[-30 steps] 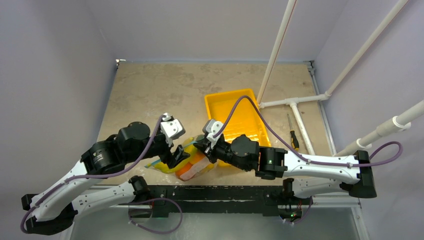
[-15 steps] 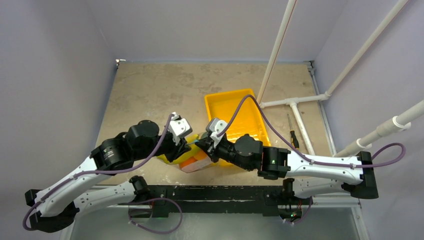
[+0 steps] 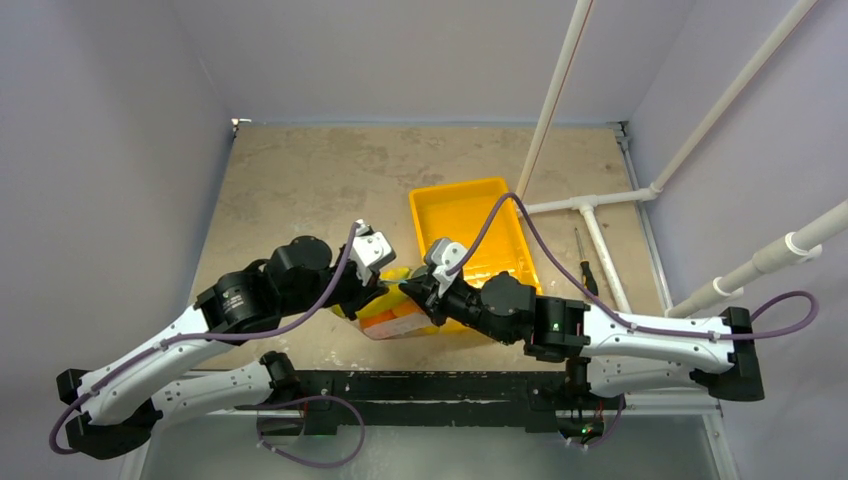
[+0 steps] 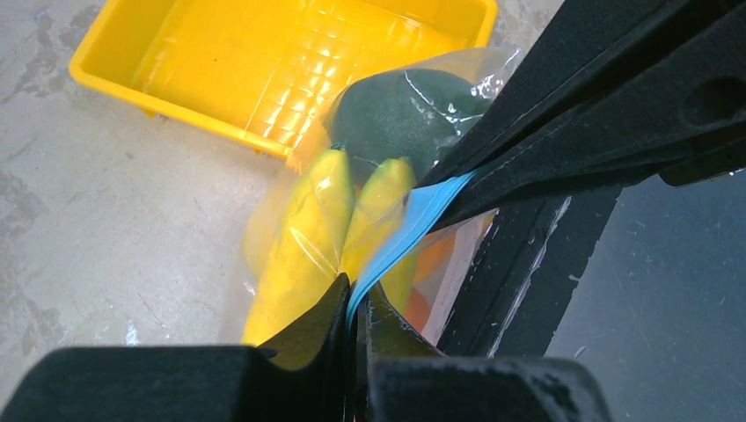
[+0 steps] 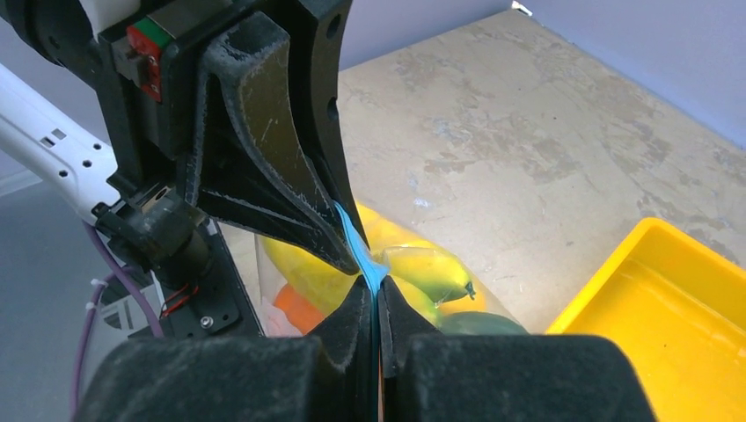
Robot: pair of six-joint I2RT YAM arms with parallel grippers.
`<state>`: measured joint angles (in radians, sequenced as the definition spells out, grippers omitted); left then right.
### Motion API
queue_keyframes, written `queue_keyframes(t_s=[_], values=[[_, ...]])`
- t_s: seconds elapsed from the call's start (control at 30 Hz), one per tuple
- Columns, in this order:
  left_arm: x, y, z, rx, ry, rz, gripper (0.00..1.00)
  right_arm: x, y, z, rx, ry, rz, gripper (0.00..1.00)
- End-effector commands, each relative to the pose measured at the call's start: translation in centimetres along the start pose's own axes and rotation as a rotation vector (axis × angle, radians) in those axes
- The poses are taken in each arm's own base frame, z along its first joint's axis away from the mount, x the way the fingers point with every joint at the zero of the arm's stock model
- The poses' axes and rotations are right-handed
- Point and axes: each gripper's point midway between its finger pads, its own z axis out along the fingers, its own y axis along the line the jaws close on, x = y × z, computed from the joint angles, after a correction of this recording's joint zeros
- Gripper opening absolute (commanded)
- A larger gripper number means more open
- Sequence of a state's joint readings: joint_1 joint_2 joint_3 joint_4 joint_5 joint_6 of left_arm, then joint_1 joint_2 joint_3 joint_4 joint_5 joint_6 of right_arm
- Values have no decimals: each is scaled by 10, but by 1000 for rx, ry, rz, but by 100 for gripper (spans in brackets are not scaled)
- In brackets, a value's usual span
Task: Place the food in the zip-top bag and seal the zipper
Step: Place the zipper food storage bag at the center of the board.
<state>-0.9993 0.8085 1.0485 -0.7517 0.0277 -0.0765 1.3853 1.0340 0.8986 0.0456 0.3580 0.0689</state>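
Note:
The clear zip-top bag (image 3: 392, 312) hangs between my two grippers near the table's front edge, with the food inside: yellow bananas (image 4: 303, 237), a dark green fruit (image 4: 400, 110) and an orange piece (image 5: 295, 308). Its blue zipper (image 4: 413, 224) runs taut from one gripper to the other. My left gripper (image 4: 354, 303) is shut on one end of that strip. My right gripper (image 5: 376, 290) is shut on the other end, its fingertips close to the left gripper's black fingers (image 5: 290, 176). In the top view the two grippers meet over the bag, left gripper (image 3: 382, 285) beside right gripper (image 3: 408, 290).
A yellow tray (image 3: 470, 225) sits just behind and right of the bag. White pipes (image 3: 590, 205) and a screwdriver (image 3: 583, 262) lie at the table's right side. The black front rail (image 3: 420, 385) runs just below the bag.
My left gripper moved right toward the right gripper and closed on the zipper strip. The bag shifted right with both arms.

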Motion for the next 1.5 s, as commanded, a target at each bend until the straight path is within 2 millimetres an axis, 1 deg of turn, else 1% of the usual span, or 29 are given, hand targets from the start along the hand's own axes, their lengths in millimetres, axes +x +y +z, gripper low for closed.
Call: queue_keyframes(t_s=[0.0, 0.17, 0.27, 0.37, 0.5, 0.63, 0.77, 0.83, 1.0, 1.07, 1.13, 1.27, 1.33, 1.4, 1.47], values=[[-14, 22, -8, -127, -50, -20, 0, -55, -6, -18, 15, -192, 98, 7], [-28, 32, -16, -189, -102, -27, 0, -59, -17, -33, 45, -221, 126, 28], [-36, 38, -19, -225, -133, -38, 0, -61, -28, -41, 91, -237, 143, 40], [-43, 46, -24, -272, -162, -42, 0, -61, -41, -49, 151, -253, 163, 49], [-54, 66, -37, -390, -196, -48, 0, -62, -51, -58, 189, -274, 183, 58], [-63, 85, -49, -509, -237, -59, 0, -59, -58, -62, 224, -283, 193, 61], [-71, 105, -62, -648, -265, -81, 0, -52, -65, -62, 262, -280, 201, 65], [-78, 118, -73, -743, -295, -95, 0, -50, -67, -62, 274, -279, 201, 67], [-89, 144, -102, -958, -346, -90, 0, -45, -65, -58, 272, -269, 207, 68], [-94, 151, -112, -1026, -365, -84, 0, -43, -64, -57, 270, -271, 217, 69], [-99, 156, -117, -1073, -375, -84, 0, -40, -65, -55, 277, -274, 234, 70], [-111, 160, -116, -1127, -376, -63, 0, -37, -69, -53, 314, -280, 251, 72], [-116, 164, -113, -1153, -361, -40, 0, -37, -70, -52, 321, -283, 260, 74], [-118, 175, -108, -1192, -331, -20, 0, -40, -67, -51, 306, -290, 269, 74], [-117, 193, -100, -1198, -309, -33, 0, -44, -64, -51, 282, -305, 281, 74]])
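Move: The filled bag hangs by its blue zipper between both closed grippers: its middle is roughly 13 cm below the left hand and 1 cm ahead, and about 13 cm below the right hand, 3 cm to its left and 1 cm ahead. The open board spot it is bound for lies some 18 cm ahead of the left hand, 8 cm left and 23 cm down; the empty yellow tray's middle is about 17 cm ahead, 19 cm right and 22 cm down. The bag's zipper comes free of the right fingers, which open to about three quarters as that hand backs off roughly 7 cm rightward, first rising, then partly sinking, its tips tilting up. The left hand keeps its pinch and carries the bag about 20 cm forward, left and up towards the open board, swinging some 55 degrees counter-clockwise and raising its fingertips. ##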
